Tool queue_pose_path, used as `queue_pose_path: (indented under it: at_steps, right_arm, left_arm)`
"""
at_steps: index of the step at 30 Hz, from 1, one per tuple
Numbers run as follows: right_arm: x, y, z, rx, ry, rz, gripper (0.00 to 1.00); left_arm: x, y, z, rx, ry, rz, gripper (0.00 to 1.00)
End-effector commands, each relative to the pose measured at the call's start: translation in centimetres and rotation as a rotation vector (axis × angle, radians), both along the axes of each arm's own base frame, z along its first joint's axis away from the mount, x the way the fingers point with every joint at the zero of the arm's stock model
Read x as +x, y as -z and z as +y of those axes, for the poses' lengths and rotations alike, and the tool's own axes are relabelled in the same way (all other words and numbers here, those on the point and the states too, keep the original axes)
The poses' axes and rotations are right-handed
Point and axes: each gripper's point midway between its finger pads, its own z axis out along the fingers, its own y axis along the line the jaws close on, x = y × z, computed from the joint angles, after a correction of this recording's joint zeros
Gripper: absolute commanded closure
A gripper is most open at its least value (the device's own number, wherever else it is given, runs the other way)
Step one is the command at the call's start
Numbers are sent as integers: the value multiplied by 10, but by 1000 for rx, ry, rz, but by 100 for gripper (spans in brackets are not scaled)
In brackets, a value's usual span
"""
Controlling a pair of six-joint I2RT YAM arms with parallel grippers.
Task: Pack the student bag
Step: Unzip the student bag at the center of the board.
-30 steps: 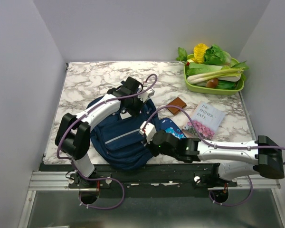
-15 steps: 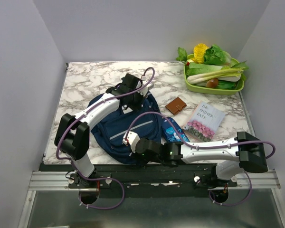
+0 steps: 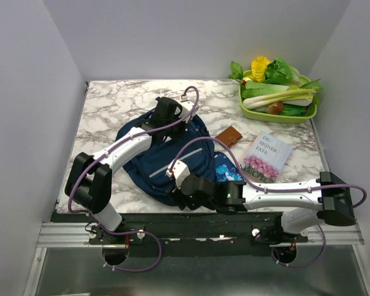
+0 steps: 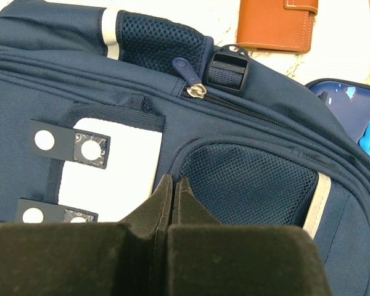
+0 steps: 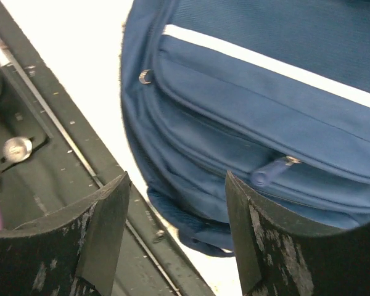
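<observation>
The student bag (image 3: 154,161), navy with a grey stripe, lies flat on the marble table, its bottom near the front edge. My left gripper (image 3: 171,128) is over the bag's upper end. In the left wrist view its jaws (image 4: 174,182) are shut, tips against the fabric (image 4: 246,117) between a white patch and a mesh pocket; nothing shows between them. My right gripper (image 3: 174,188) hovers open at the bag's lower end. The right wrist view has its gripper (image 5: 176,188) open above the bag's (image 5: 246,92) bottom edge and a zip pull (image 5: 270,172).
A blue pencil case (image 3: 225,169) lies against the bag's right side, with a brown wallet (image 3: 229,136) and a book (image 3: 266,155) further right. A green tray (image 3: 308,113) of vegetables sits at the back right. The black rail (image 5: 43,160) runs along the table's front edge.
My right gripper moved left along the bag's lower end and opened. The bag slid away from the front edge and turned slightly. The left gripper shifted back with it, still shut.
</observation>
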Motion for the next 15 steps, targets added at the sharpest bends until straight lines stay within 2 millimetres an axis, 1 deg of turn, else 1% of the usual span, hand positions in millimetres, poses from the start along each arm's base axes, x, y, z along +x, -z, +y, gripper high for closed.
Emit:
queue_pose_path:
  at_steps: [1,4,6,7,8,9,10,13,14,15]
  right_arm:
    - [38,11,-40,-80,202,-58,29]
    - [55,23,-54,-115,298,-41,29]
    - [63,23,-55,-117,347,-40,29]
    - [67,34,-59,-159,370,-34,30]
    - [70,32,-57,-151,394,-30,30]
    - [74,32,-59,-163,423,-44,30]
    - [78,38,-61,-187,438,-44,32]
    - [84,40,-61,-180,486,-37,33]
    - [86,46,-60,-184,497,-25,33]
    - [86,47,-59,-182,502,-18,34]
  left_arm:
    - [15,-24,-1,-44,-32,-105,100]
    - [20,-26,-4,-56,-38,-109,100]
    - [23,-28,-6,-61,-39,-114,100]
    - [23,-28,-6,-61,-41,-114,100]
    - [24,-29,-7,-60,-41,-116,100]
    - [26,-29,-6,-60,-46,-120,100]
    - [26,-30,-7,-60,-44,-124,100]
    - [27,-29,-5,-56,-52,-126,100]
    - [28,-31,-5,-60,-57,-130,100]
    - [28,-29,-6,-58,-56,-130,100]
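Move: My open right hand is bound for the pull tab on the student bag's front-pocket zip, about 9 cm ahead of it, 4 cm to its right and some 6 cm below. The bag's white strip has its middle roughly 6 cm beyond that tab and 3 cm to the tab's left; the blue pencil case lies around 14 cm to the right of the tab and 2 cm farther out. From my left hand the tab is some 16 cm back, straight in line, and 7 cm lower. I bring my right hand over the front pocket towards its zip tab, about 7 cm forward and 5 cm to the right, level at first and then sinking some 4 to 5 cm, while turning the wrist about 25 degrees clockwise. My fingers stay open, coming down astride the tab without closing on it. ##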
